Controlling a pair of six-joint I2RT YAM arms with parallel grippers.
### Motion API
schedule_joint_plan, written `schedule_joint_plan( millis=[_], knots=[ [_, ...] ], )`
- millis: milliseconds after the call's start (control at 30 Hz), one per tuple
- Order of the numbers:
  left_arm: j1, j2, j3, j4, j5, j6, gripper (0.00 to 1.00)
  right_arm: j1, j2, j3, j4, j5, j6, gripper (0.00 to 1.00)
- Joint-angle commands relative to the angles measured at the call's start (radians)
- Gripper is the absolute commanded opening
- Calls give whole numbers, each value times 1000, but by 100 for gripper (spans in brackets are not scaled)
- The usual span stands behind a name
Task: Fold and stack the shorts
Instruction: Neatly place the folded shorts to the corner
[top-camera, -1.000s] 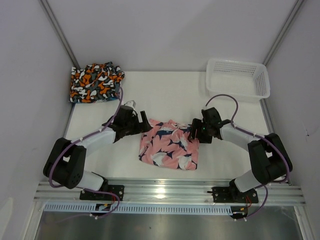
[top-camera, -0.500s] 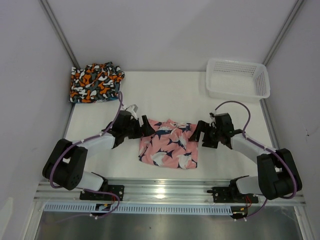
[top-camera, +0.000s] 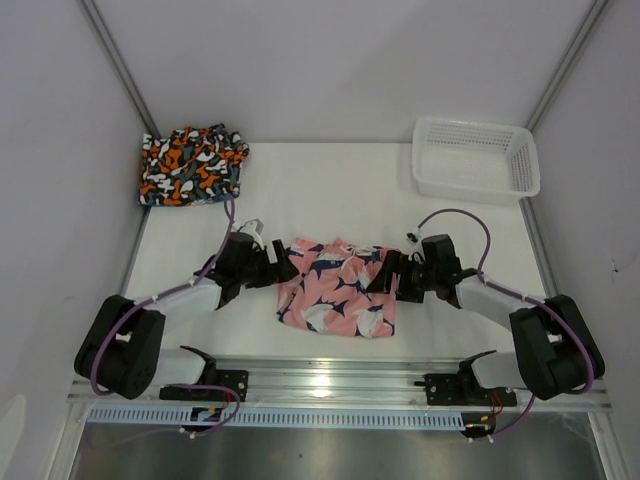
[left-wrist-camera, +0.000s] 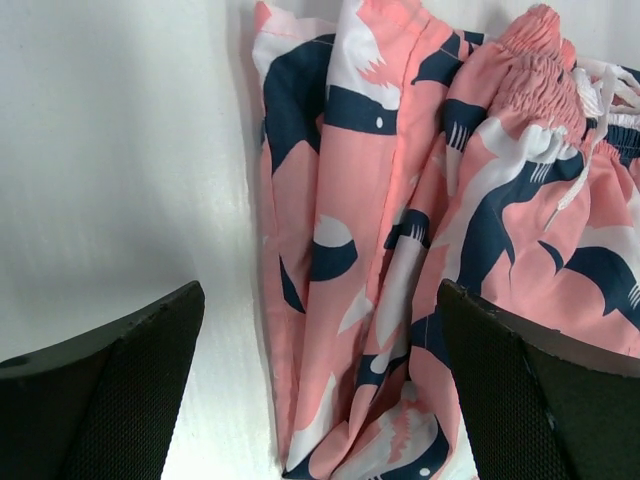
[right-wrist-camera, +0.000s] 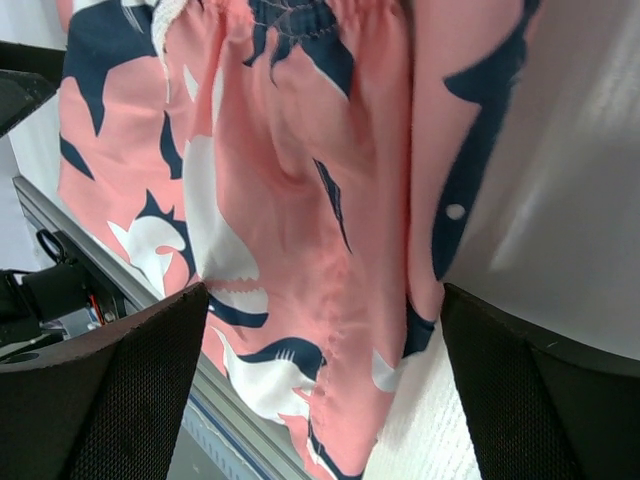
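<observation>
The pink-navy-white shorts (top-camera: 338, 290) lie flat and partly folded in the middle of the white table (top-camera: 330, 190). My left gripper (top-camera: 284, 268) is open at their left edge; in the left wrist view its fingers (left-wrist-camera: 110, 400) stand wide apart over the rumpled fabric (left-wrist-camera: 400, 200). My right gripper (top-camera: 384, 276) is open at their right edge. The right wrist view has the same shorts (right-wrist-camera: 290, 170) spread between that gripper's wide fingertips (right-wrist-camera: 545, 400). Neither gripper holds cloth. The orange-black-white camouflage shorts (top-camera: 192, 165) lie folded at the back left corner.
A white mesh basket (top-camera: 475, 158) stands at the back right corner. The aluminium rail (top-camera: 330, 380) with both arm bases runs along the near edge, close to the pink shorts' hem. White walls close in the table on left and right.
The right gripper opened wide, moved a little to the right, then back to the pink shorts' right edge. The left gripper slid a little nearer the table's front, staying open at the left edge.
</observation>
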Motion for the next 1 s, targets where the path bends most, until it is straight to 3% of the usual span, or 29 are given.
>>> schedule_joint_plan(
  millis=[0,333,700,967],
  knots=[
    [15,-14,-12,2,-30,15,99,15,30,-8,70,6,4,99],
    [42,177,-62,354,328,-70,99,26,47,-10,91,7,12,99],
    [44,199,-128,509,429,-103,99,29,48,-8,96,7,15,99],
    [42,207,-115,438,408,-64,93,29,57,-7,96,13,13,95]
  ],
)
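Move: The pink shorts lie between the two open grippers. Their middle is about 12 cm right of the left gripper, 6 cm nearer the base and some 3 cm below it; their left edge runs almost under that gripper, roughly 3 cm back. The white drawstring is about 15 cm to its right, level with it. The finished stack sits some 24 cm ahead and 22 cm left. From the right gripper the shorts' middle is about 10 cm left, 3 cm back. Bring the left gripper low and nearly level about 5 cm to the right, in over the left edge of the pink shorts, drawing back slightly towards the end. Roll its left side down some 20 degrees while swinging clockwise a little. Ease the right gripper about 1 cm left at the opposite edge, then hold it there. Keep both sets of fingers wide open, straddling the edges. ##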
